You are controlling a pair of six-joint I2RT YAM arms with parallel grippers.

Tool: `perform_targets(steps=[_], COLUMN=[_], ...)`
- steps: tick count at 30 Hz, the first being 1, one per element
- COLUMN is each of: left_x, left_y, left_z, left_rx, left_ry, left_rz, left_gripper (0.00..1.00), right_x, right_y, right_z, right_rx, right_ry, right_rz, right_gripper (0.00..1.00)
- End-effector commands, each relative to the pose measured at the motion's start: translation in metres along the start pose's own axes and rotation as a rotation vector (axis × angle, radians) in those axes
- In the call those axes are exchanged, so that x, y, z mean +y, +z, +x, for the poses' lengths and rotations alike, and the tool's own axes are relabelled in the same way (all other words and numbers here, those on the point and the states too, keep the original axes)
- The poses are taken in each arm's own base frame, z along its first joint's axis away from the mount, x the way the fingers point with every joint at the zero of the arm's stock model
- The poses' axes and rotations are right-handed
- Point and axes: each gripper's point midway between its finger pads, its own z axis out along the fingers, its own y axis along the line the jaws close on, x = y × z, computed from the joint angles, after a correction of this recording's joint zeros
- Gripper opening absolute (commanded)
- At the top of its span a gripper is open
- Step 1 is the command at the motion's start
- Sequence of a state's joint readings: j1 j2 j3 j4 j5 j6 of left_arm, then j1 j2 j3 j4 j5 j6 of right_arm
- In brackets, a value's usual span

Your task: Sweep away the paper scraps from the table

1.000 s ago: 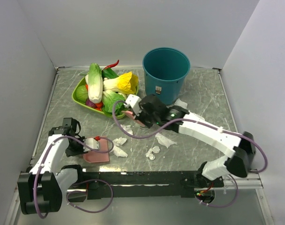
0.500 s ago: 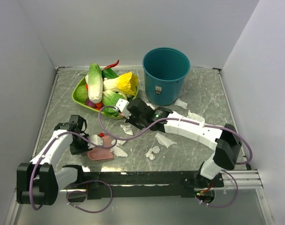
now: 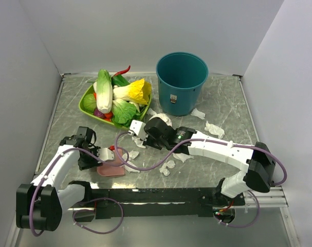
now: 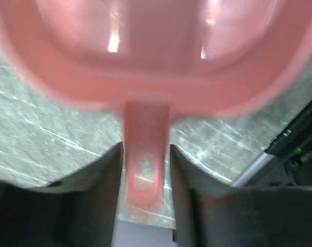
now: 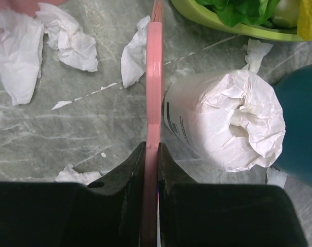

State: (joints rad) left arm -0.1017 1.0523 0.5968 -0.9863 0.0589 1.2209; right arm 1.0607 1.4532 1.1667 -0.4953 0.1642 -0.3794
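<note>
Several paper scraps lie on the grey marble table, some near the bucket. In the right wrist view, scraps sit left of a thin pink brush. My right gripper is shut on its handle, and in the top view this gripper reaches toward the pink dustpan. The dustpan lies flat on the table. Its handle runs between the fingers of my left gripper, which are loose around it.
An upright white tissue roll stands right beside the brush. A teal bucket is at the back. A green tray of vegetables sits at the back left. White walls enclose the table.
My right arm has lowered the brush and drawn it slightly forward, toward the dustpan. The left gripper and dustpan shifted slightly right. The tissue roll now shows behind the right wrist.
</note>
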Motion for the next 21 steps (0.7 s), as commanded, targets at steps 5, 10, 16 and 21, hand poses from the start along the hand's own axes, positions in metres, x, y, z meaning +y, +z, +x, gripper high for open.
perform_targets(steps=[5,10,16,21], left_x=[0.025,0.021,0.019,0.023], left_y=[-0.004,-0.003,-0.002,0.002], left_z=[-0.011,0.024,0.031,0.018], left_rx=[-0.136,-0.136,-0.184,-0.254], left_ry=[0.050,-0.065,-0.071,-0.029], left_rz=[-0.114,0.005,0.078,0.006], left_gripper=[0.54,0.63,0.71,0.67], right_x=[-0.003,0.004,-0.004,-0.008], right_y=[-0.013,-0.014,-0.003,0.008], right_z=[-0.021,-0.024,-0.023,-0.024], right_rx=[-0.098,-0.108,-0.083,-0.064], right_ry=[0.025,0.030,0.013,0.012], right_rz=[-0.005,-0.043,0.001,0.030], right_gripper=[0.00,0.00,0.00,0.00])
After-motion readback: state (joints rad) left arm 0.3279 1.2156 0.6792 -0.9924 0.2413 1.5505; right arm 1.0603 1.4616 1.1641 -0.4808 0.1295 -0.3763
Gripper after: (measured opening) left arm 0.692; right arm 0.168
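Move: The left hand's fingers already flank the dustpan handle, its middle about 1 cm to the right and 1 cm below, the pan itself roughly 7 cm to the right and level with the hand. Beyond the pan lie two paper scraps: a folded scrap some 14 cm right and 1 cm back, a crumpled scrap 15 cm right and 4 cm ahead. From the right hand the dustpan handle lies about 21 cm left, 8 cm back and 10 cm lower. The left hand loosens further on the dustpan handle, its fingers spreading to well over half open, while it first shifts roughly 1.5 cm forward across the handle. It then slides nearly level about 4–5 cm to the left, away from the pan and out towards the handle's free end, still pointing down but with the fingertips tilting about 10 degrees to the right, and ends with the handle end close by the finger nearer the robot's base. ##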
